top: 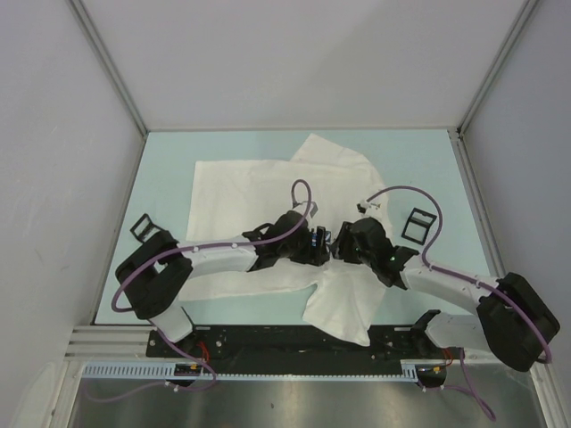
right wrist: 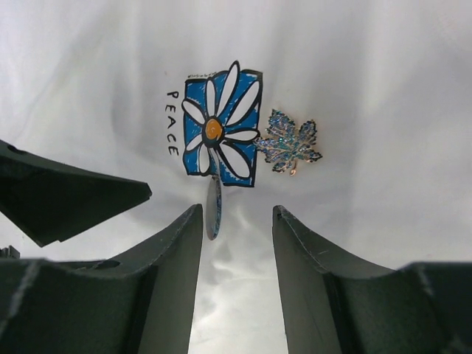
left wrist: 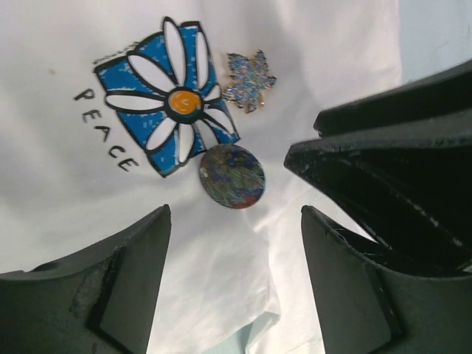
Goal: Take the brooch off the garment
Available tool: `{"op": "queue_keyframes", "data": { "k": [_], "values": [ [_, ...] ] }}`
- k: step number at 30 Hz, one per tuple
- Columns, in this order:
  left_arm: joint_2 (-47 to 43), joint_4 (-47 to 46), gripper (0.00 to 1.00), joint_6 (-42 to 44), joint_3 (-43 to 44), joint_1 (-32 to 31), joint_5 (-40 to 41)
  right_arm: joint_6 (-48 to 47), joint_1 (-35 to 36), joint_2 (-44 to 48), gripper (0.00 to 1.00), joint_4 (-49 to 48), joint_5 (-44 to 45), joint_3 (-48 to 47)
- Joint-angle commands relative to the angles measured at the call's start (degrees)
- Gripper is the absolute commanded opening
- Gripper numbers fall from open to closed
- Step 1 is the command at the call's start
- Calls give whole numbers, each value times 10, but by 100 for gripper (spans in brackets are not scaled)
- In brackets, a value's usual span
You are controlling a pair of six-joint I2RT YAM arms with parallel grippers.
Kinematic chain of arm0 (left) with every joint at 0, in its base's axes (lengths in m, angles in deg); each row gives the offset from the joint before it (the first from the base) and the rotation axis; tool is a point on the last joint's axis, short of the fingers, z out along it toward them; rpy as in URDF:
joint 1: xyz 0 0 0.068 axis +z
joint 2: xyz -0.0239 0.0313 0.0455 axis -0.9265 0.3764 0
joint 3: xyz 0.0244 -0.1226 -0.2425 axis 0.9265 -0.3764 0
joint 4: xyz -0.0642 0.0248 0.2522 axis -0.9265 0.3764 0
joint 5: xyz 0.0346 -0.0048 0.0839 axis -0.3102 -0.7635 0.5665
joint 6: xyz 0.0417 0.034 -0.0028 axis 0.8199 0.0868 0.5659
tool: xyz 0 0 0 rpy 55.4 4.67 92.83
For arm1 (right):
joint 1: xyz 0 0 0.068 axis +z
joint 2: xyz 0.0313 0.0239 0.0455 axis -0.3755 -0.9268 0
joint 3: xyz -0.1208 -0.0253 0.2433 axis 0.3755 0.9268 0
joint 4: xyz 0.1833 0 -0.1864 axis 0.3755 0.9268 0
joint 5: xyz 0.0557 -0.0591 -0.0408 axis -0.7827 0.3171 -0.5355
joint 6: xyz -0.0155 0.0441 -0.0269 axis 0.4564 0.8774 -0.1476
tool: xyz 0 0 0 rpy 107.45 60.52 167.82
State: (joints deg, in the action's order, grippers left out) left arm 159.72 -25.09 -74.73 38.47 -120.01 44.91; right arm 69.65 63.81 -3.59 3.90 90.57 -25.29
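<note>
The garment (top: 234,192), a white T-shirt, lies spread on the table, and both grippers meet over its chest. The brooch (left wrist: 232,177) is a small dark round pin just below the blue-and-white flower print (left wrist: 171,99). My left gripper (left wrist: 236,247) is open, its fingers (left wrist: 136,284) apart over bare white cloth just short of the brooch. In the right wrist view the brooch (right wrist: 214,210) shows edge-on, right by the tip of the left finger (right wrist: 181,251) of my right gripper (right wrist: 237,221). That gripper stands open, its other finger well clear of the pin.
A glittery leaf-shaped pin (left wrist: 249,80) sits on the shirt beside the flower print. The right gripper's black fingers (left wrist: 391,169) crowd the right of the left wrist view. Small square black frames lie on the table at the left (top: 144,226) and right (top: 419,223).
</note>
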Motion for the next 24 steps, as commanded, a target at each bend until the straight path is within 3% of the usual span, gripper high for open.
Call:
{"op": "queue_keyframes", "data": {
  "k": [1, 4, 9, 12, 24],
  "values": [
    [9, 59, 74, 53, 60, -49, 61, 8, -27, 54, 48, -4, 11, 12],
    [23, 94, 61, 61, 89, -71, 116, 8, -52, 101, 48, 20, 11, 27],
    [70, 135, 59, 68, 132, -85, 154, -1, -84, 166, 48, 47, 11, 43],
    [90, 152, 53, 68, 161, -93, 167, -7, -99, 179, 48, 52, 3, 49],
    [128, 188, 45, 64, 201, -95, 182, -16, -111, 163, 48, 30, -29, 54]
  ]
}}
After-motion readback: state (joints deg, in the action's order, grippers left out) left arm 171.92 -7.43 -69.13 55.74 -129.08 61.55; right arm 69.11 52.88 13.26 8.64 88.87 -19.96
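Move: For the open left hand, the round brooch, tipped up on the garment, lies about 3 cm to the right, 1 cm ahead and 3 cm below. The daisy patch is some 4 cm farther out than the brooch and 2 cm to its left; the leaf pin is 4 cm farther out and 3 cm to its right. From the right hand, the brooch is roughly 2 cm left, level fore-and-aft, 4 cm below. Left dips some 3 cm rightward towards the brooch, fingers narrowing; right hand withdraws 6 cm right and up. ##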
